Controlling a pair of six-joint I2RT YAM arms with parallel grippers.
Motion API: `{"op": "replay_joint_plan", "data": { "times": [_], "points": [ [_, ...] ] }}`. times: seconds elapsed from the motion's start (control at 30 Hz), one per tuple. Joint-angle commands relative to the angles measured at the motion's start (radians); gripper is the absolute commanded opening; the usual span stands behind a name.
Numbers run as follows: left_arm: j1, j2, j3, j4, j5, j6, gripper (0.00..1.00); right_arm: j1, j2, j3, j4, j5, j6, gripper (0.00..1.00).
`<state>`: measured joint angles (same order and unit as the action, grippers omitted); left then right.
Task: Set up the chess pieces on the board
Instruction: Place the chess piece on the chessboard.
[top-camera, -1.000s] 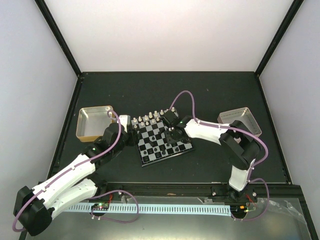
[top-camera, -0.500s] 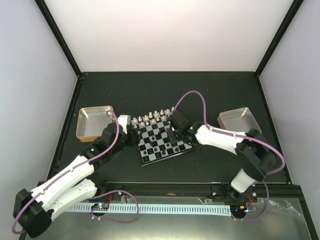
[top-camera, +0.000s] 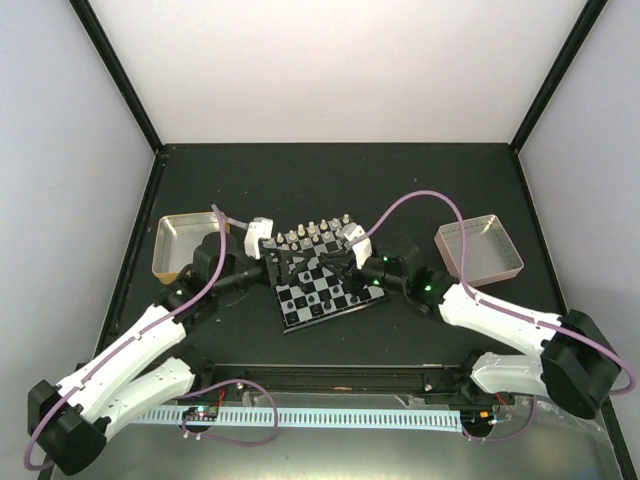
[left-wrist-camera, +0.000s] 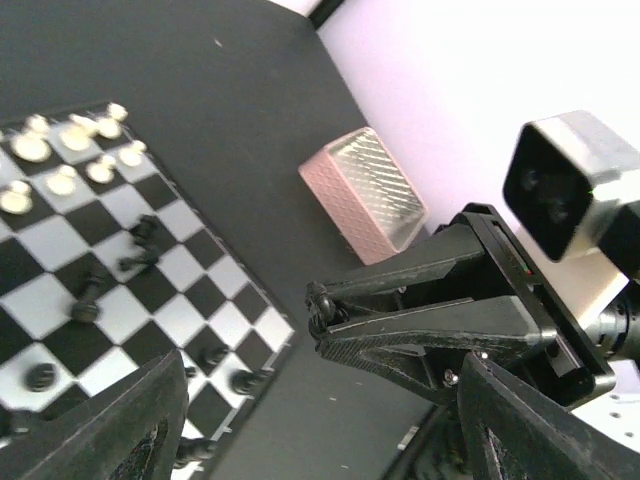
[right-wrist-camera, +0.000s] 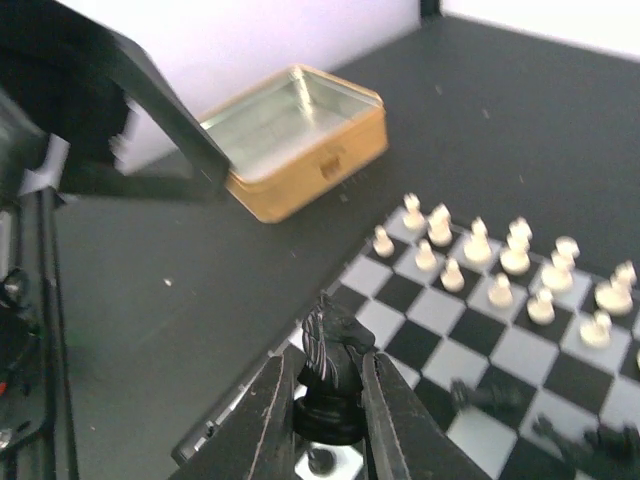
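The board (top-camera: 310, 310) lies in the middle of the table, white chess pieces (top-camera: 310, 233) lined along its far edge. Black chess pieces (left-wrist-camera: 138, 246) are scattered on the near half, some lying on their sides. My right gripper (right-wrist-camera: 328, 362) is shut on a black knight (right-wrist-camera: 335, 350), held upright just above the board. The left wrist view shows that knight (left-wrist-camera: 322, 305) at the right gripper's tip. My left gripper (left-wrist-camera: 320, 430) is open and empty, facing the right gripper across the board's (left-wrist-camera: 60, 245) left side. White pieces (right-wrist-camera: 500, 260) stand beyond the knight.
A gold tin tray (top-camera: 185, 245) sits left of the board and another tin tray (top-camera: 478, 248) to its right. Both arms reach low over the board from opposite sides, and their grippers are close together.
My right arm has dropped low and carried the knight left across the board. My left gripper has opened wider and shifted toward the board's left edge.
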<state>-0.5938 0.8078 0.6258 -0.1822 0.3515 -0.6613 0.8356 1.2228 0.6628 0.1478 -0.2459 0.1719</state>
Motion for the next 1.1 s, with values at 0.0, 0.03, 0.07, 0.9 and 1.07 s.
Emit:
{"op": "replay_joint_plan", "data": {
  "times": [0.0, 0.03, 0.07, 0.9, 1.07],
  "points": [
    [0.014, 0.037, 0.039, 0.101, 0.196, -0.136, 0.75, 0.004, -0.045, -0.021, 0.173, -0.120, -0.092, 0.11],
    [0.015, 0.049, 0.041, 0.123, 0.222, -0.155, 0.74, 0.004, -0.049, -0.023, 0.184, -0.129, -0.095, 0.12],
    [0.014, 0.060, 0.045, 0.140, 0.243, -0.168, 0.73, 0.004, -0.053, -0.027, 0.194, -0.137, -0.098, 0.12],
    [0.016, 0.182, 0.092, 0.112, 0.236, -0.168, 0.01, 0.007, -0.027, -0.014, 0.141, -0.146, -0.074, 0.38],
    [0.016, 0.135, 0.092, -0.002, 0.120, -0.056, 0.02, 0.008, -0.083, -0.042, 0.100, -0.055, -0.001, 0.75]
  ]
}}
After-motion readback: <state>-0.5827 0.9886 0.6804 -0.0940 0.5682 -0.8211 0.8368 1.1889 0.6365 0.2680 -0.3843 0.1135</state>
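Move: The black chess piece held in the right fingers is about 6 cm to the left hand's right, 2 cm farther out and 4 cm lower. Counting from the right hand, the open left gripper is thus 6 cm left, 2 cm back and 4 cm higher. The chessboard's middle lies almost straight below the right hand, some 17 cm down, and the white pieces stand about 9 cm beyond that middle and 3 cm left of it. Rising about 4 cm and drawing back some 2 cm, the right hand brings the held black chess piece up to the left gripper while turning slightly counter-clockwise. The left hand reaches about 4 cm to its right, swings its fingers a little clockwise and closes from wide open to pinch the piece's free end; only then do the right fingers open, that hand easing down a centimetre. ##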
